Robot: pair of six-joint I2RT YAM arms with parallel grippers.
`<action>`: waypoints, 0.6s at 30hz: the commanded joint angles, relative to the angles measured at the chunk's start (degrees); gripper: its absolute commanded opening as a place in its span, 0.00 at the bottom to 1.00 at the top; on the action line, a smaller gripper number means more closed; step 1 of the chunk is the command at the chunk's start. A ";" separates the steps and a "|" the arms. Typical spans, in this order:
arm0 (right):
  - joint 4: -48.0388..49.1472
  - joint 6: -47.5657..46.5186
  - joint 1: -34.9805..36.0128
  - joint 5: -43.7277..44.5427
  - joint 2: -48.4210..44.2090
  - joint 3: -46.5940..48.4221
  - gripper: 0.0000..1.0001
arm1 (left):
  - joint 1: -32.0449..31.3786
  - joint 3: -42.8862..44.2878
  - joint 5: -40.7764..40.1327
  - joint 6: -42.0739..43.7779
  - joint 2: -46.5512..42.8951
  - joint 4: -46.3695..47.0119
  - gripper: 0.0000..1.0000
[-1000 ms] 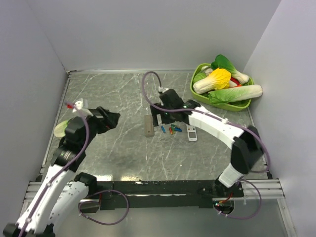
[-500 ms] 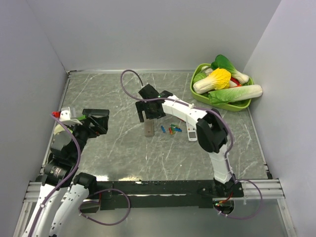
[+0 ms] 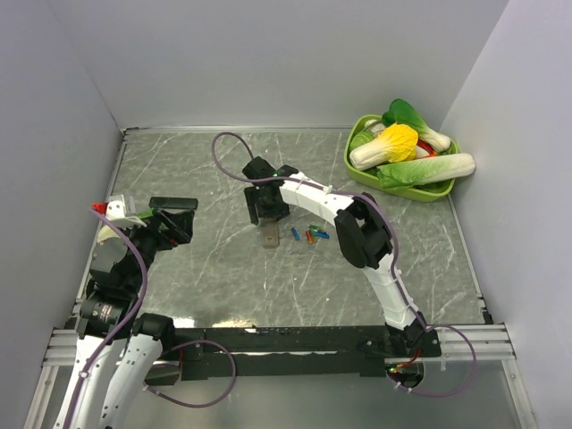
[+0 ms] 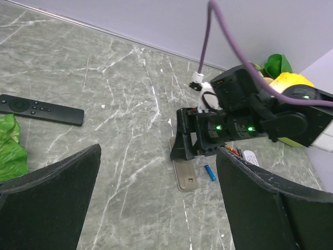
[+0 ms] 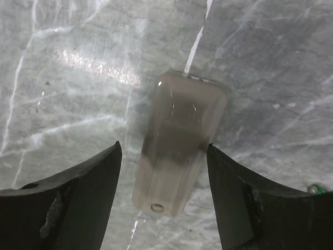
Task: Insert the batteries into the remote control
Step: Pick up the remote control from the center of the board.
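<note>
The remote control [image 3: 269, 236] lies grey-beige back up on the marble table, also seen in the left wrist view [image 4: 184, 174]. My right gripper [image 3: 266, 217] reaches down over its far end. In the right wrist view the gripper [image 5: 163, 146] is open, with the remote control [image 5: 179, 140] between its fingers; the right finger is close to its edge and a gap shows on the left. The batteries [image 3: 308, 235] lie loose just right of the remote, a blue one [image 4: 209, 173] nearest. My left gripper [image 3: 174, 222] hangs open at the left, holding nothing [image 4: 161, 208].
A green basket [image 3: 399, 192] of toy vegetables stands at the back right. A flat black remote [image 4: 41, 109] and something green [image 4: 8, 140] lie at the left. A white remote [image 4: 250, 156] peeks out beyond the batteries. Grey walls enclose the table.
My right arm has swung left from above the batteries to the remote control and come down over it, its jaws narrowing. My left arm has pulled back towards the left.
</note>
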 commanded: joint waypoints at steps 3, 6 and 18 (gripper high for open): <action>-2.51 2.03 0.55 2.20 3.40 3.82 0.73 | 0.35 -0.40 2.00 0.76 0.12 2.56 0.97; -2.43 2.21 0.64 2.64 4.19 3.65 0.71 | 0.35 -0.58 2.79 0.76 0.47 2.74 0.97; 0.12 2.39 0.55 2.83 1.92 -1.17 0.42 | 0.70 -0.58 8.06 -0.38 7.15 4.14 0.97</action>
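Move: The grey remote control lies practically under my right hand, its middle about 3 cm below my fingers and 1 cm to their right, lengthwise between them. The blue battery is some 7 cm to my right and 2 cm back, and the orange battery about 10 cm right and 2 cm back. From my left hand, held high, the remote is about 13 cm ahead, 18 cm right and 27 cm down. I finish lowering my right hand about 2 cm straight down over the middle of the remote, fingers still apart and straddling its long sides. Then I hold the hand there and close the fingers from about three-quarters open to half, pinching both long sides. My left hand, open, begins to ease down, right and forward, roughly 2.5 cm in all, towards the remote. ##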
